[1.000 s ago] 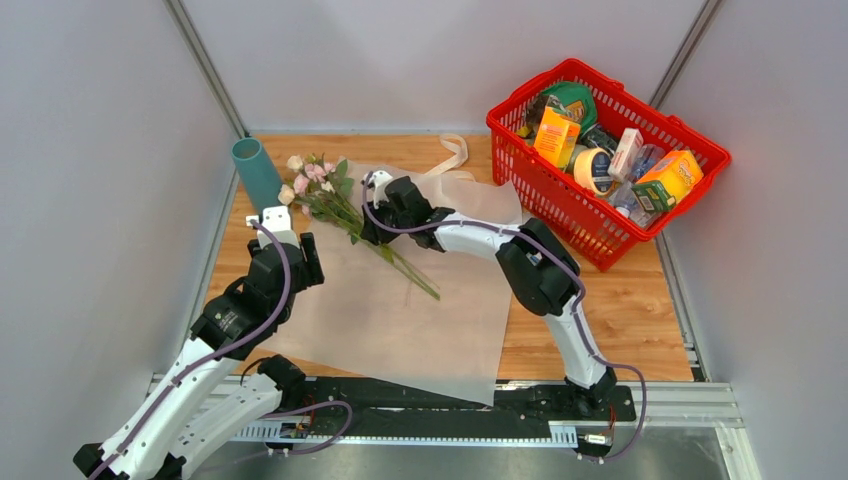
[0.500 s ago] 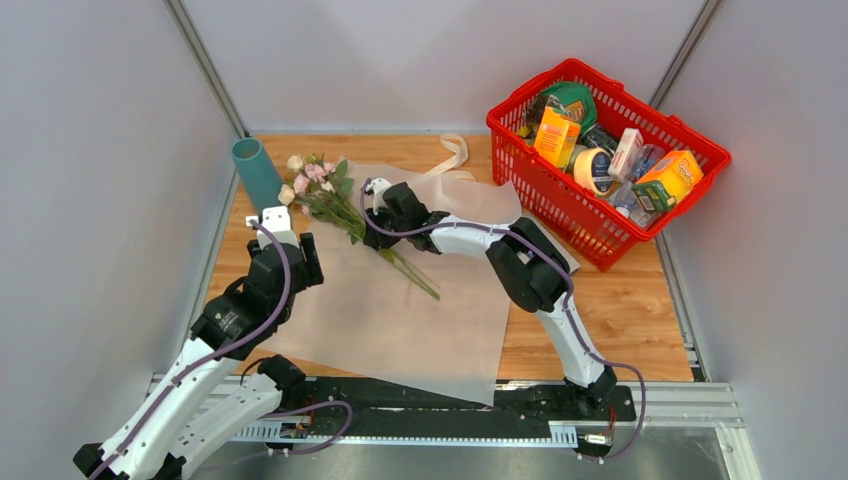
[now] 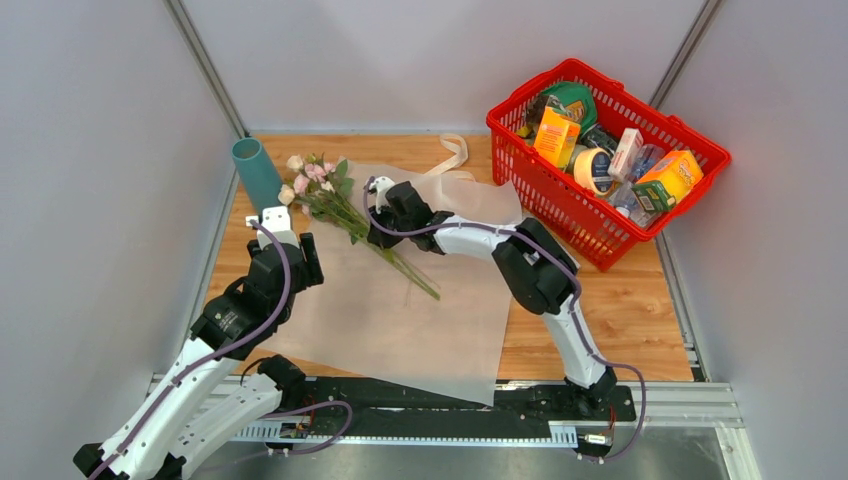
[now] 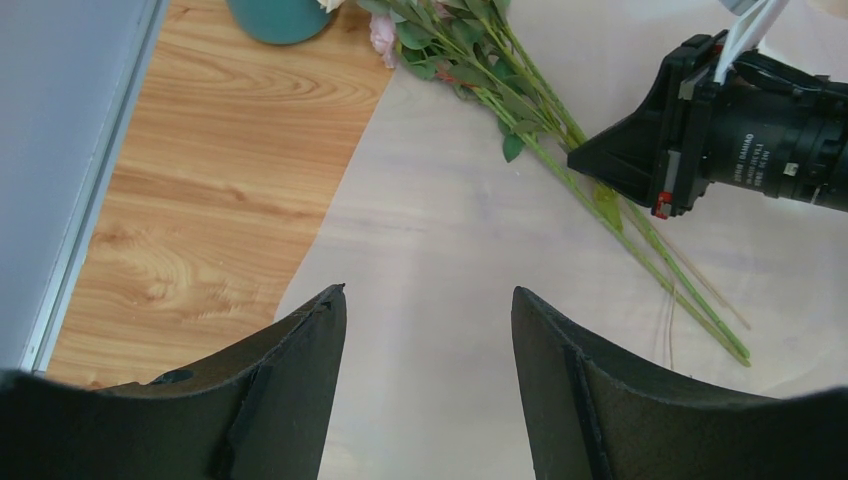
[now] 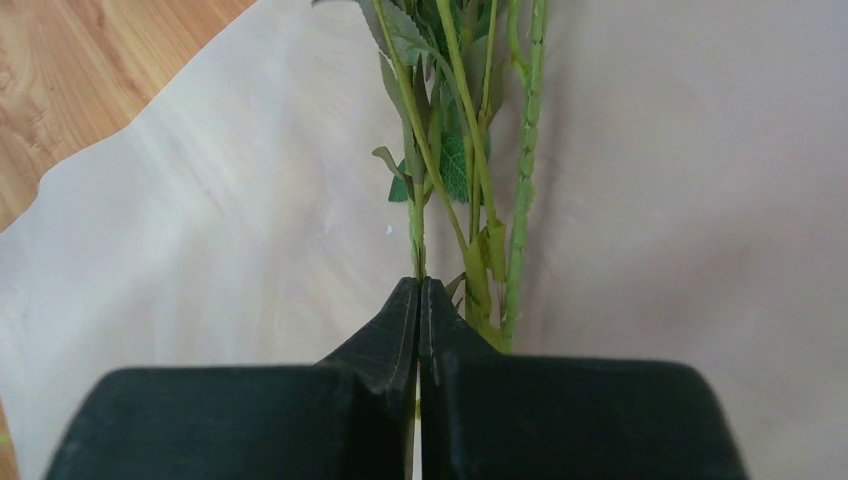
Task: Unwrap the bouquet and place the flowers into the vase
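Note:
The bouquet is unwrapped: its white paper (image 3: 400, 320) lies spread flat on the table. The flowers (image 3: 320, 188), pink and cream roses on thin green stems, lie across the paper's far left corner, heads toward the teal vase (image 3: 257, 172), which stands upright at the back left. My right gripper (image 3: 372, 238) lies low over the stems and is shut on one thin stem (image 5: 416, 230); the other stems (image 5: 520, 150) run beside its fingers. My left gripper (image 3: 300, 248) hovers open and empty over the paper's left edge, in front of the vase (image 4: 275, 18).
A red basket (image 3: 560, 215) full of packets and tape rolls stands at the back right. A loose cream ribbon (image 3: 455, 155) lies behind the paper near the basket. Grey walls close in the left, right and far sides.
My right gripper's jaws have closed onto a flower stem, with barely any shift of the arm. The left arm and the flowers have not moved.

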Robot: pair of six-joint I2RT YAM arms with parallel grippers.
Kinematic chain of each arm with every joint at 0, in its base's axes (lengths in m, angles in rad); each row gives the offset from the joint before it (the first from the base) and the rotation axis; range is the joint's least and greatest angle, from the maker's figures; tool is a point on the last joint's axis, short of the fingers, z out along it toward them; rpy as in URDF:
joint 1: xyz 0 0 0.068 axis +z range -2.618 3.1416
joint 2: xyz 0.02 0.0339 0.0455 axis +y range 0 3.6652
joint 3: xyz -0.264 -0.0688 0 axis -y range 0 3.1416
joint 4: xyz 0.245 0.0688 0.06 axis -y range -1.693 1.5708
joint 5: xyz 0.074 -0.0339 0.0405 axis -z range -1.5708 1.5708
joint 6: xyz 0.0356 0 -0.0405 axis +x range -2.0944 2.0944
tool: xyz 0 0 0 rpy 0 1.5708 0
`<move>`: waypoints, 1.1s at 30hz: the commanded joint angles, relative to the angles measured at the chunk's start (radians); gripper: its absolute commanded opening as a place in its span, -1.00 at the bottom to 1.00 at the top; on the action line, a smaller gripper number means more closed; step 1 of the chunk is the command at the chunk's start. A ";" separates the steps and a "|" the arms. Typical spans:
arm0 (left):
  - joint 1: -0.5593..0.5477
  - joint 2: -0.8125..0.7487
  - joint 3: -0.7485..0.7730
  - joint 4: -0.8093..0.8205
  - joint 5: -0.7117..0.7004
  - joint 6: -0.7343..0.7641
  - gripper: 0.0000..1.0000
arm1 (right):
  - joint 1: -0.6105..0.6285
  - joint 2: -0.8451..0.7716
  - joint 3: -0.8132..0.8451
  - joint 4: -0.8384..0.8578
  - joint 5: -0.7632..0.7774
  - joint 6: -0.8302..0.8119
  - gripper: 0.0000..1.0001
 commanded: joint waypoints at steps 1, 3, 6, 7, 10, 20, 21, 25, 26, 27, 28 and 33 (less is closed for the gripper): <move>0.003 -0.005 0.008 0.004 -0.007 -0.011 0.39 | 0.001 -0.135 -0.037 0.059 0.015 0.030 -1.00; 0.003 -0.005 0.007 0.006 0.001 -0.008 0.40 | 0.001 -0.163 -0.067 0.070 0.006 0.047 -1.00; 0.003 0.004 0.007 0.007 0.013 -0.010 0.40 | 0.001 -0.201 -0.113 0.082 -0.020 0.076 -1.00; 0.002 0.005 0.008 0.007 0.016 -0.010 0.40 | 0.001 -0.212 -0.132 0.085 -0.032 0.084 -1.00; 0.003 0.015 0.008 0.006 0.039 -0.017 0.39 | 0.001 -0.256 -0.199 0.102 -0.072 0.111 -1.00; 0.003 0.048 0.039 0.009 0.159 -0.072 0.37 | 0.003 -0.514 -0.556 0.385 -0.191 0.220 -1.00; 0.003 0.051 0.043 0.021 0.193 -0.085 0.37 | 0.001 -0.540 -0.598 0.440 -0.211 0.236 -1.00; 0.002 0.053 0.043 0.100 0.341 -0.166 0.35 | 0.003 -0.626 -0.739 0.658 -0.279 0.324 -1.00; 0.003 0.053 0.042 0.116 0.378 -0.177 0.35 | 0.006 -0.655 -0.771 0.709 -0.287 0.343 -1.00; 0.003 0.053 0.042 0.137 0.391 -0.200 0.35 | 0.009 -0.675 -0.793 0.744 -0.288 0.358 -1.00; 0.003 0.052 0.040 0.151 0.418 -0.207 0.34 | 0.014 -0.692 -0.814 0.778 -0.287 0.368 -1.00; 0.003 0.032 -0.004 0.297 0.504 -0.241 0.32 | 0.044 -0.764 -0.865 0.826 -0.290 0.346 -1.00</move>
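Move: The right fingers already pinch one leafy stem in the middle of the bouquet, its other stems some 2 cm below. The open left gripper is about 11 cm left, 15 cm back and 17 cm above the right hand; the blooms are 15 cm ahead and 14 cm left at its height, and the vase 10 cm ahead, 24 cm left. From the left hand, the pinched stem lies about 15 cm ahead, 11 cm right and 18 cm down. Keeping its pinch on the single leafy stem, the right hand lifts a few centimetres, then draws back some 15 cm towards its base and a little right, climbing to 14 cm higher while its left-pointing fingers tip up about 30 degrees. The left hand, empty and open, slides about 9 cm right towards the stem and the right gripper, rolling its right side up and swinging somewhat clockwise. ##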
